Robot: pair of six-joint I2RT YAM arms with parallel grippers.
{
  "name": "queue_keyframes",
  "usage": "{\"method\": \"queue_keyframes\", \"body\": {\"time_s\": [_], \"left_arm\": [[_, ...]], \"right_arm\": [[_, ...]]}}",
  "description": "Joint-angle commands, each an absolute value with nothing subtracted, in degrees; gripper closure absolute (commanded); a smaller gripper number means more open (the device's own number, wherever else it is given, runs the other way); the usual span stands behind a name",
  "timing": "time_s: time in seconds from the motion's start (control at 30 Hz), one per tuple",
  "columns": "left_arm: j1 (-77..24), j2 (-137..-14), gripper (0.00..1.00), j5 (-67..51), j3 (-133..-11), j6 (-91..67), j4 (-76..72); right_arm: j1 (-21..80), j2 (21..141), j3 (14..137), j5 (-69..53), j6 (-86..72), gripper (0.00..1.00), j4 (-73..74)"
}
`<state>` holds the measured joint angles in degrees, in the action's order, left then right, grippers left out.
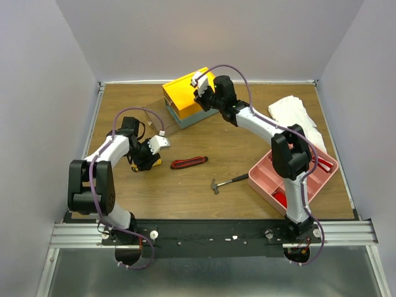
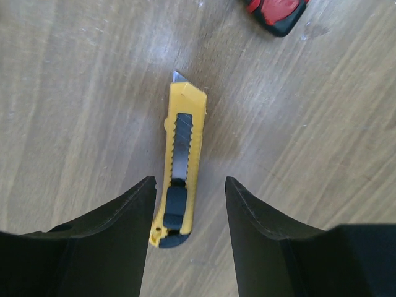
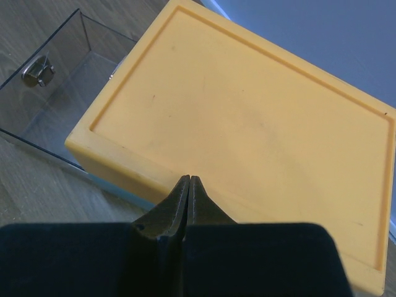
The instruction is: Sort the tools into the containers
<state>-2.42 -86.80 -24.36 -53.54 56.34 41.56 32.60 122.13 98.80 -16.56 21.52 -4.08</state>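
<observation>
A yellow utility knife (image 2: 182, 167) lies flat on the wooden table, blade tip pointing away. My left gripper (image 2: 189, 185) is open, and its black fingers (image 2: 117, 235) stand on either side of the knife's rear end with gaps on both sides. From above, the left gripper (image 1: 147, 161) covers most of that knife (image 1: 156, 164). A red utility knife (image 1: 189, 163) lies just to its right, and a small hammer (image 1: 229, 181) lies further right. My right gripper (image 3: 188, 179) is shut and empty above the yellow top (image 3: 247, 124) of the container (image 1: 185, 93).
A clear drawer (image 3: 55, 105) stands pulled out of the container toward the left, a silver metal piece (image 3: 37, 70) on its wall. A pink tray (image 1: 315, 179) holding red items sits at the right. A white cloth (image 1: 297, 114) lies behind it.
</observation>
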Motion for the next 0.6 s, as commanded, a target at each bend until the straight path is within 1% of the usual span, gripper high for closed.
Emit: {"method": "queue_keyframes", "body": {"time_s": [0.0,0.17,0.27,0.3,0.37,0.4,0.5,0.57], "left_arm": [[-2.55,-90.87,0.41,-20.84,-52.74,60.81,37.98],[-2.55,-94.04,0.42,-20.04,-53.17,61.26,36.12],[-2.81,-95.18,0.49,-20.13,-53.35,61.52,36.21],[-2.9,-95.45,0.58,-20.13,-53.44,61.87,36.82],[-3.07,-96.15,0.72,-20.74,-53.96,62.57,37.7],[-3.08,-96.24,0.84,-21.18,-54.14,62.75,39.01],[-3.08,-95.19,0.97,-22.85,-55.63,63.89,43.31],[-3.08,-93.17,1.0,-23.81,-57.3,64.6,45.95]], "right_arm": [[33.57,123.58,95.36,-15.29,22.06,0.92,5.19],[33.57,123.49,95.1,-15.03,22.32,0.92,5.19],[33.57,123.49,94.92,-14.85,22.5,0.92,5.1],[33.57,123.49,94.83,-14.68,22.59,0.92,5.1],[33.57,123.31,94.75,-14.77,22.76,0.92,5.1],[33.57,123.22,94.66,-14.68,22.76,0.92,4.92],[33.57,122.96,94.31,-14.15,22.94,0.92,4.75],[33.57,122.78,94.22,-14.06,23.03,0.93,4.75]]}}
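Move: The yellow knife lies flat almost under the left hand, its middle some 3 cm below, about 1 cm ahead and 2 cm to the right, with its blade end pointing right. The red cutter is level with it in height, about 19 cm to the hand's right and 2 cm ahead; the open clear drawer stands roughly 20 cm ahead and 8 cm to the right. From the right hand the knife is about 22 cm back, 21 cm left and 16 cm below. Onto the yellow knife the left hand sinks about 2.5 cm, fingers slanting down and to the right and already astride it, easing barely a centimetre forward and left. There it stops and the half-open fingers close, pinching the knife by its sides near the slider, behind its middle; the grip effort rises clearly as they shut. ##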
